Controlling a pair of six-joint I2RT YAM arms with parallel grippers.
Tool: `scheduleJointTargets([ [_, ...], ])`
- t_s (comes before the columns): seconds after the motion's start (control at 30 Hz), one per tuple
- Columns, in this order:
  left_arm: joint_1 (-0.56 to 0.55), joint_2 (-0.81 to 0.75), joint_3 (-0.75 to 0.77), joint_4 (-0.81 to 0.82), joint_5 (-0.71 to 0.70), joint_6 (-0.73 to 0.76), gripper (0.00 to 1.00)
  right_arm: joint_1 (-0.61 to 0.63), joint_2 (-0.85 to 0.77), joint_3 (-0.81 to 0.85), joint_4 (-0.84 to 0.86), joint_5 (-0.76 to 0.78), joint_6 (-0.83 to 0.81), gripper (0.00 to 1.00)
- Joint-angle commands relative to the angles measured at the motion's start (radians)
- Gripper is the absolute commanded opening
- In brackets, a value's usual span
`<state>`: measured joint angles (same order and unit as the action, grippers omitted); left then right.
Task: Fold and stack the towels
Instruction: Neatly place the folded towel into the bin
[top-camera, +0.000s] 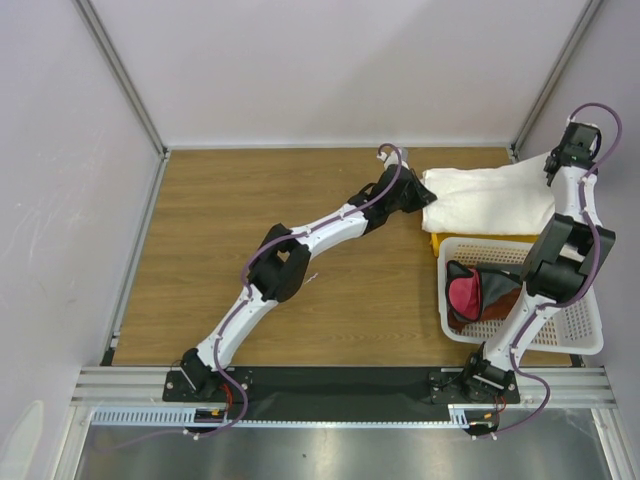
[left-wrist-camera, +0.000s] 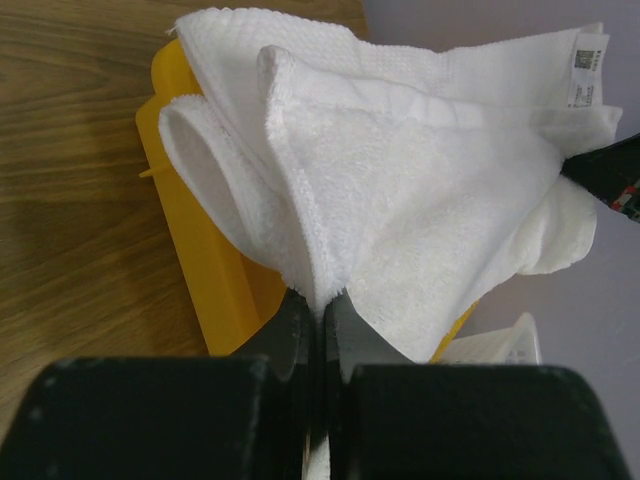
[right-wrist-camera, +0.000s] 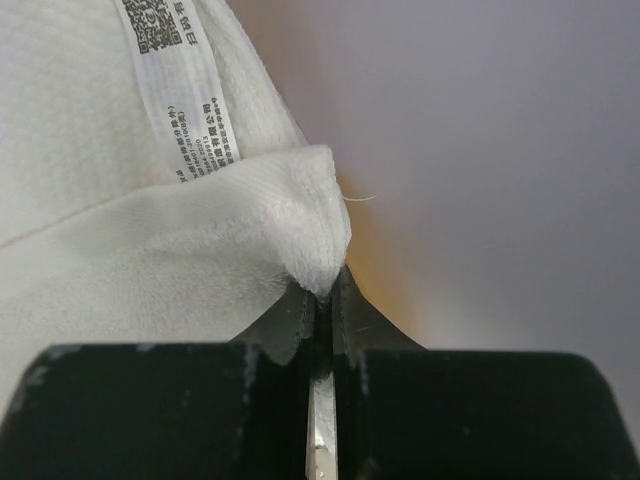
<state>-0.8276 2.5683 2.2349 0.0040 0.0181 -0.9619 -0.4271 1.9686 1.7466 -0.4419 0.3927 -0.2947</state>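
A large white towel (top-camera: 490, 200) hangs stretched between my two grippers above the yellow tray (top-camera: 438, 243) at the back right. My left gripper (top-camera: 425, 196) is shut on the towel's left edge (left-wrist-camera: 330, 230), with the cloth bunched into folds just past the fingertips. At the far right, my right gripper (top-camera: 553, 165) is shut on a corner of that towel (right-wrist-camera: 310, 240), right below its printed tag (right-wrist-camera: 175, 75). A magenta-pink towel (top-camera: 465, 293) and a reddish-brown one (top-camera: 495, 290) lie crumpled in the white basket (top-camera: 580, 335).
The yellow tray (left-wrist-camera: 190, 220) lies under the white towel, against the basket's far side. The basket fills the table's right front. Grey walls (top-camera: 330, 70) stand close behind and to the right of the towel. Bare wooden tabletop (top-camera: 250, 210) stretches to the left.
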Motion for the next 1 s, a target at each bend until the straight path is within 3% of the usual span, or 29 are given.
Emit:
scheduleJointTargets([
  [0.0,0.021,-0.003,-0.012,-0.018,-0.083,-0.014,0.0,-0.041,0.018,0.036,0.144,0.137,-0.037,0.0],
  [0.2,0.021,0.009,-0.027,-0.03,-0.089,-0.018,0.01,-0.042,0.019,0.001,0.147,0.107,-0.043,0.0],
  [0.3,0.022,0.003,-0.037,-0.03,-0.084,-0.018,0.12,-0.042,0.016,-0.004,0.131,0.092,-0.043,0.01],
  [0.33,0.024,0.0,-0.035,-0.027,-0.078,0.0,0.25,-0.042,0.01,0.001,0.128,0.087,-0.04,0.03],
  [0.4,0.027,-0.014,-0.014,-0.036,-0.072,0.026,0.44,-0.042,-0.003,0.01,0.108,0.049,-0.034,0.16],
  [0.43,0.027,-0.019,-0.003,-0.044,-0.069,0.061,0.49,-0.042,-0.01,0.017,0.095,0.026,-0.026,0.23],
  [0.47,0.028,-0.029,0.008,-0.047,-0.066,0.08,0.54,-0.042,-0.014,0.042,0.062,-0.033,-0.012,0.42],
  [0.5,0.03,-0.036,0.037,-0.055,-0.064,0.098,0.6,-0.042,-0.02,0.059,0.045,-0.067,-0.001,0.55],
  [0.53,0.03,-0.037,0.055,-0.076,-0.066,0.133,0.71,-0.041,-0.028,0.077,0.022,-0.101,0.012,0.62],
  [0.6,0.035,-0.054,0.112,-0.116,-0.079,0.169,0.79,-0.035,-0.036,0.139,-0.041,-0.211,0.044,0.73],
  [0.67,0.042,-0.074,0.138,-0.136,-0.093,0.21,0.83,-0.026,-0.057,0.172,-0.092,-0.319,0.06,0.81],
  [0.77,0.062,-0.131,0.138,-0.154,-0.101,0.247,0.86,0.017,-0.086,0.212,-0.135,-0.339,0.068,0.92],
  [0.97,0.108,-0.302,0.08,-0.263,-0.093,0.38,0.97,0.125,-0.192,0.162,-0.126,-0.379,0.168,0.98],
])
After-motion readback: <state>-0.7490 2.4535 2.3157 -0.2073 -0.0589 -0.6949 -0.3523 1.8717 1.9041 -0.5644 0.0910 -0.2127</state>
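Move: Both hands still hold the folded towel stretched between them over the yellow bin. The bin's middle lies about 19 cm to the left hand's right, level with it and some 8 cm below; from the right hand it is roughly 9 cm left, 4 cm back and 13 cm below. The white basket's middle sits about 20 cm nearer the robot than the bin's and 5 cm farther right, and the red-and-grey pouch in the basket some 11 cm left of the basket's middle. Down first, both hands easing the towel about 2 cm towards the bin; then the fingers open wide and let go of its two ends, the left hand just ahead of the right. Both turn back at once, rising some 7 cm (left) and 9 cm (right) while drawing left and forward, fingers tilting up, the right wrist also turning counter-clockwise. ##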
